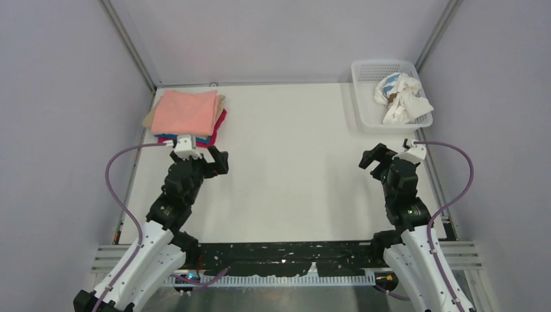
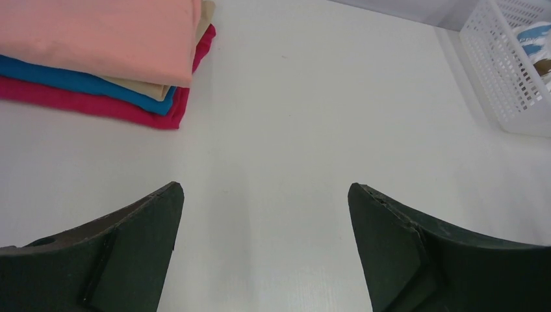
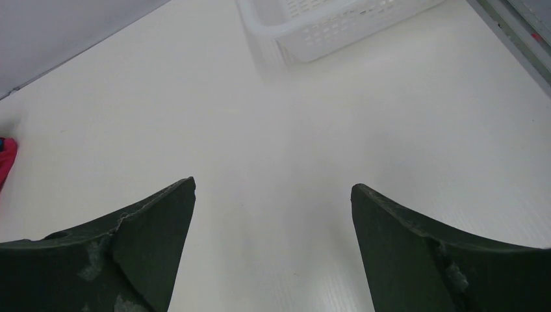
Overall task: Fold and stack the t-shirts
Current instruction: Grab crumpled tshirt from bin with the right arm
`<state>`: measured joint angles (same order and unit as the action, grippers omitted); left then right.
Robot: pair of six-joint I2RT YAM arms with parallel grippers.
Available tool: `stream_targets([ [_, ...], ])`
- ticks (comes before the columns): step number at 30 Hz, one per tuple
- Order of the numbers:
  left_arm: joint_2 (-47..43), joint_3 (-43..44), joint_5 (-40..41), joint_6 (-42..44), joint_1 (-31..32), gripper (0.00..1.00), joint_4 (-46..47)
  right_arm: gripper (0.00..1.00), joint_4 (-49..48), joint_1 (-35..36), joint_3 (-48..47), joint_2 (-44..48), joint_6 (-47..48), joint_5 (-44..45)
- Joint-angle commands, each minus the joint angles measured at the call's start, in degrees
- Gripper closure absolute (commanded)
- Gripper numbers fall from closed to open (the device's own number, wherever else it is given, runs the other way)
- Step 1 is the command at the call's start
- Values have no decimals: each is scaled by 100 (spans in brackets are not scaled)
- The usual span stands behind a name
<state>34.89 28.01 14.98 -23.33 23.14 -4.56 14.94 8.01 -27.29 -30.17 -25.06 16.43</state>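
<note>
A stack of folded t-shirts (image 1: 188, 116) lies at the table's far left, salmon-pink on top, with beige, blue and crimson layers under it (image 2: 97, 58). A crumpled white t-shirt with blue and tan print (image 1: 401, 97) lies in the basket at the far right. My left gripper (image 1: 206, 158) hovers just in front of the stack, open with nothing between its fingers (image 2: 265, 195). My right gripper (image 1: 383, 162) hangs open over bare table near the basket (image 3: 273, 192). A sliver of the crimson shirt (image 3: 5, 162) shows at the left edge of the right wrist view.
The white mesh basket (image 1: 370, 120) stands at the back right corner, also visible from both wrists (image 2: 507, 78) (image 3: 325, 26). Grey walls close in the table on three sides. A black rail (image 1: 286, 257) runs along the near edge between the arm bases.
</note>
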Motion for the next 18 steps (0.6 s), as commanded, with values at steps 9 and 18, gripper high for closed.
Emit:
stream_targets([
  [9,334,9,-82,48,-2,0,573,5,-682,-93,-1975,-2496,-57,805],
  [18,565,108,243,192,-2,0,504,5,399,-1027,-6103,-6866,-684,1766],
])
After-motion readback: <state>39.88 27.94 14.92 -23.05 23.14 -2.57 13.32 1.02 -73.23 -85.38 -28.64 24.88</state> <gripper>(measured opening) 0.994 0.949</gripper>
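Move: The crumpled t-shirt lies in the white bin, about 32 cm ahead of the right gripper, some 13 cm to its right and roughly 12 cm lower. The bin's own middle is about 32 cm ahead of that gripper, 10 cm to its right and 13 cm down. From the left gripper, the t-shirt is about 31 cm ahead, some 66 cm to the right and 14 cm lower. Drive the right gripper forward about 19 cm towards the crumpled t-shirt in the bin, starting slowly and then speeding up. Lift it some 6 cm on the way, veer about 5 cm right in the later part and turn the wrist roughly 15 degrees clockwise. Keep the fingers wide open and touch nothing yet. ##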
